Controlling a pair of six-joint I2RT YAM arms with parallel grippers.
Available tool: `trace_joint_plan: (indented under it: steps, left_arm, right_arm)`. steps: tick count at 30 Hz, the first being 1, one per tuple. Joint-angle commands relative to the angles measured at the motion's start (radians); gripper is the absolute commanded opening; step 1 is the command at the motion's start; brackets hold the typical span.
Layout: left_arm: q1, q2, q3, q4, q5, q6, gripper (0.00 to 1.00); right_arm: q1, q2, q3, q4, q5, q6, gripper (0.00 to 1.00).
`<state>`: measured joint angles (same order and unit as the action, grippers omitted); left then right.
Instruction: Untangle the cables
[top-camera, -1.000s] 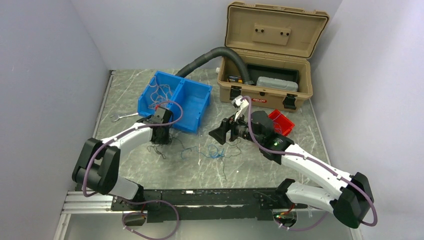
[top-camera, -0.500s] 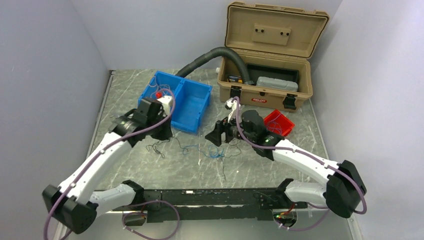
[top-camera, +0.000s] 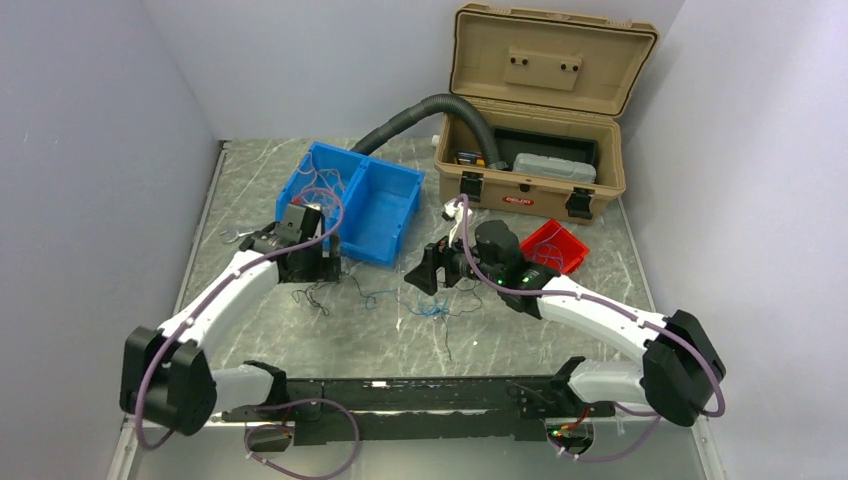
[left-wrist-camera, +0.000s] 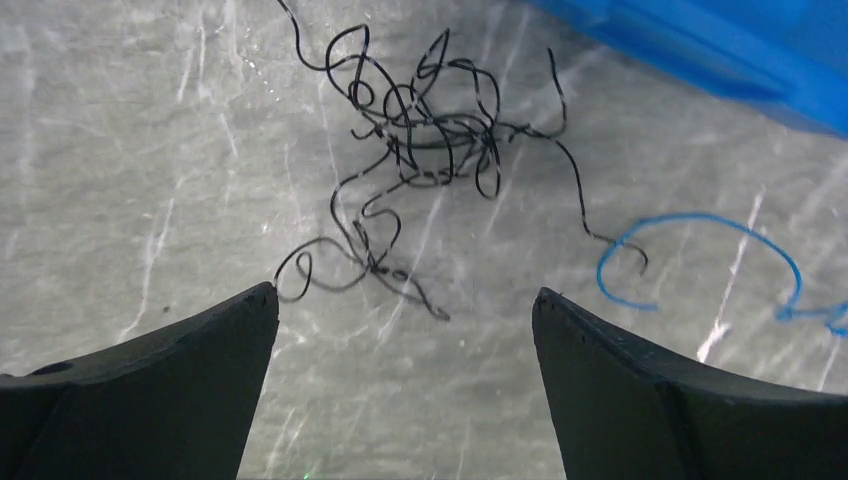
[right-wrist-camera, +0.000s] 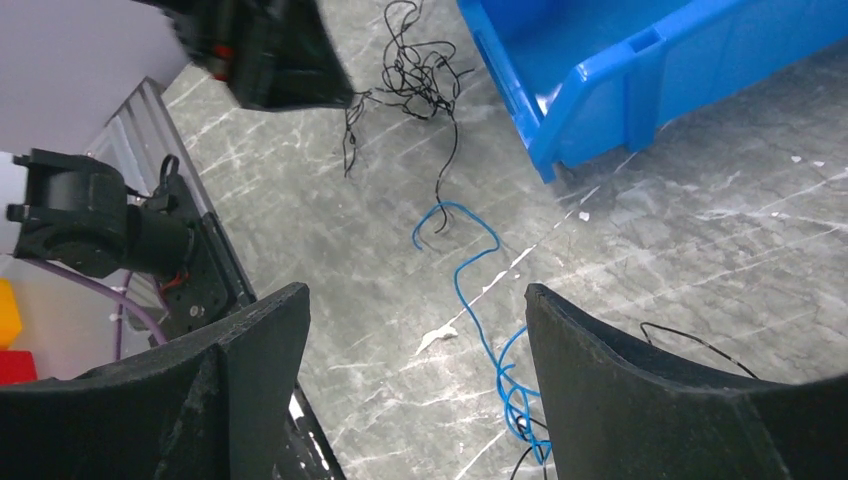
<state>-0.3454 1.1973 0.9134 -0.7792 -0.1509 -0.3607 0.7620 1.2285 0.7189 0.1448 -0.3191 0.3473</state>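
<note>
A tangle of thin black cables (left-wrist-camera: 430, 130) lies on the marble table just beyond my left gripper (left-wrist-camera: 405, 292), which is open and holds nothing. In the top view that gripper (top-camera: 312, 270) hangs over the black tangle (top-camera: 310, 294), beside the blue bin. A loose blue cable (left-wrist-camera: 700, 225) curves to its right. My right gripper (right-wrist-camera: 415, 290) is open and empty above a blue cable (right-wrist-camera: 470, 265) that runs into a small blue and black knot (right-wrist-camera: 520, 400) by its right finger. In the top view the right gripper (top-camera: 425, 272) sits above the blue cables (top-camera: 432, 307).
A blue two-compartment bin (top-camera: 366, 178) stands behind the left gripper, with thin cables (top-camera: 320, 180) in its left half. An open tan case (top-camera: 530, 150), a grey corrugated hose (top-camera: 410, 115) and a small red bin (top-camera: 552, 245) are at the back right. A wrench (top-camera: 235, 237) lies at the left.
My left arm rose over the blue bin's left half, then came partway back down above the black tangle, jaws now wide open. The right gripper crept left, still open.
</note>
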Motion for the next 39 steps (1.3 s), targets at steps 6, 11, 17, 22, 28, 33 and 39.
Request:
trace_joint_plan:
  steps: [6,11,17,22,28,33,39]
  left_arm:
    - [0.066,0.249,-0.071,0.464,0.023,-0.094,0.95]
    - [0.095,0.352,-0.063,0.473,-0.032,-0.124,0.70]
    - [0.102,0.218,-0.111,0.424,0.013,-0.105,0.00]
    - [0.073,-0.048,-0.108,0.216,0.072,-0.083,0.00]
    - [0.069,-0.242,0.035,-0.002,0.043,-0.046,0.00]
    - [0.068,-0.224,0.167,0.044,0.207,-0.010,0.00]
    - [0.068,-0.080,0.285,0.212,0.351,-0.032,0.00]
  right_arm:
    - [0.002,-0.095,0.012,0.001,0.028,-0.023,0.81]
    - [0.002,-0.114,-0.005,0.002,0.036,-0.021,0.81]
    - [0.000,-0.082,0.001,-0.056,0.114,0.003,0.81]
    - [0.000,-0.028,0.015,-0.088,0.145,0.021,0.81]
    - [-0.003,0.047,0.020,-0.091,0.090,0.031,0.81]
    - [-0.003,0.087,0.023,-0.117,0.086,0.052,0.81]
    - [-0.003,0.005,0.005,-0.121,0.136,0.061,0.81]
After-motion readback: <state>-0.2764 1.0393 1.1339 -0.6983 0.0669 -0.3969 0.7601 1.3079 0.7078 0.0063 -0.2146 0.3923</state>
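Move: Ahead of the left hand by about 7 cm, 9 cm lower and hardly to either side, lies the black cable tangle. The blue bin's middle stands some 21 cm ahead and 5 cm right of that hand, and the blue cable's knot is level with it, 21 cm to the right. For the right hand, the knot is about 3 cm ahead and 16 below; the tangle is 10 ahead, 21 left. Reaching forward about 7 cm and down into the black tangle, the left hand shuts its wide-open fingers on it, then lifts some 22 cm, first drawing back a little, fingers tilting up some 20 degrees. The right hand, fingers still open, rises slightly, then sinks about 9 cm towards the blue cable. ##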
